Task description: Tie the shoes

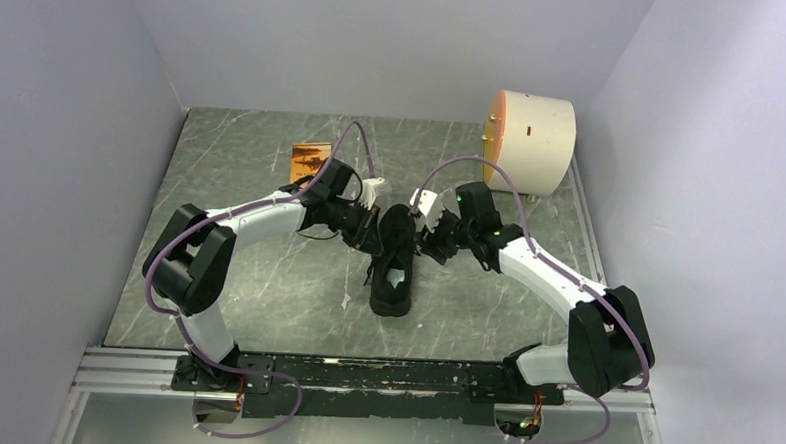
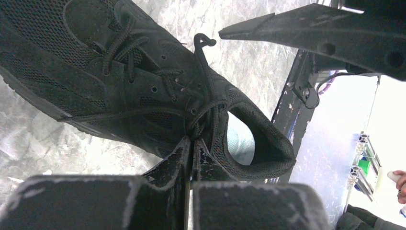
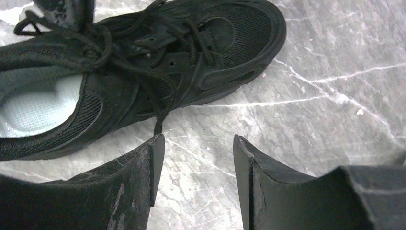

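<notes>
The black shoe [image 1: 395,267] lies in the middle of the marble table, toe away from the arm bases, with its pale insole [image 3: 33,105] showing. My left gripper [image 1: 372,243] is at the shoe's left side, near the collar. In the left wrist view its tips [image 2: 192,141] are pressed together on a bunch of black lace [image 2: 207,111] by the top eyelets. My right gripper [image 1: 431,246] is at the shoe's right side. It is open [image 3: 197,143] over bare table with nothing between its fingers. A loose lace end [image 3: 158,125] hangs just beyond its left fingertip.
A cream cylinder [image 1: 531,140] lies at the back right. A small orange-brown square [image 1: 309,160] sits at the back left. Grey walls close in both sides, and the metal base rail [image 1: 362,376] runs along the near edge.
</notes>
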Controlling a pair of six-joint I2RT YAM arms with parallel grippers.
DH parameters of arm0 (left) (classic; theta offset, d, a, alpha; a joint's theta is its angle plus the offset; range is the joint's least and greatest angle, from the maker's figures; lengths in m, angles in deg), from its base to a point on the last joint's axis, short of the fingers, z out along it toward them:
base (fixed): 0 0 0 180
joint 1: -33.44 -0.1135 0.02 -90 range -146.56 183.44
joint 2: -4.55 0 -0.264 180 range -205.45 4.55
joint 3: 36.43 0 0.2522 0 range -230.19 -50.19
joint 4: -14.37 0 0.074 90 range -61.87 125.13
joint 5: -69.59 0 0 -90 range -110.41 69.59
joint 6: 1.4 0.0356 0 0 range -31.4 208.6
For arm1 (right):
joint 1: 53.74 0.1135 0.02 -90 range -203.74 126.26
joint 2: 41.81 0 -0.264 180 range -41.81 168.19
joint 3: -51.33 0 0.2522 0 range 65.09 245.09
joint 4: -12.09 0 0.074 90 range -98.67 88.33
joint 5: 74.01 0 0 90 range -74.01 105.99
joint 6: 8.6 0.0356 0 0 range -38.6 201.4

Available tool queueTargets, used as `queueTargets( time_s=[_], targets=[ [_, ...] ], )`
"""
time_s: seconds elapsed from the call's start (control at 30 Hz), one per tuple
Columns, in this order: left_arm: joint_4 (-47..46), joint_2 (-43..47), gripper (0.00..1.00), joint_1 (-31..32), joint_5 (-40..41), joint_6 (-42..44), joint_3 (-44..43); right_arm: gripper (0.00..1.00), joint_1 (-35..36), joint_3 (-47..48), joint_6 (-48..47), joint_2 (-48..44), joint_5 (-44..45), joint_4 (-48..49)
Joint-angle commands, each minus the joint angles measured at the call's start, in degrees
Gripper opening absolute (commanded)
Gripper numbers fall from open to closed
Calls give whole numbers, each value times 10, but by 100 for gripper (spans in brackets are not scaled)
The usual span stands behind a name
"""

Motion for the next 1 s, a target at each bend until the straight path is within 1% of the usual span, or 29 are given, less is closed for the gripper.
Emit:
queueTargets(
  time_s=[0.0, 0.2, 0.3, 0.47, 0.63, 0.67, 0.73, 0.83, 0.97],
  targets=[
    [-4, -2, 5, 4, -16, 0, -12, 58, 4, -26, -61, -23, -34, 4],
    [6, -2, 5, 4, -18, 6, -21, 57, 9, -47, -21, -20, -60, 60],
    [1, 0, 5, 4, -20, 0, -19, 52, 27, -55, 4, -6, -45, 96],
    [4, -1, 5, 4, -19, 1, -19, 38, 56, -81, 45, 11, 35, 173],
    [8, 1, 5, 4, -19, 6, -17, 19, 57, -84, 66, 16, 75, 190],
    [10, 1, 5, 4, -19, 6, -17, 14, 57, -84, 62, 18, 82, 187],
    [9, 1, 5, 4, -20, 6, -16, 0, 57, -81, 49, 19, 90, 172],
    [10, 0, 5, 4, -16, 5, -10, 0, 57, -73, 45, 22, 112, 157],
    [28, -6, 5, 4, 10, -6, -2, 0, 56, -66, 74, 29, 152, 147]
  ],
)
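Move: Just off the right fingertips hangs the top of the black lace loop, about 1 cm back, 2 cm left and 2 cm below the open right hand. The lace knot lies some 3 cm back, 6 cm left and 3 cm down, with the shoe opening 7 cm back, 6 left, and the toe 8 cm ahead, 5 left, both about 5 cm down. For the left hand the loop is roughly 6 cm to the right and 2 cm ahead, about level. Dipping back about 2 cm, the open right hand swings left some 3 cm and sinks towards the shoe, its fingers closing on the lace loop beside the knot. It drifts forward about 2 cm as they shut, then eases right with the pinched lace, ending 3 cm lower than it began. The left hand stays put, shut on the lace at the knot. ##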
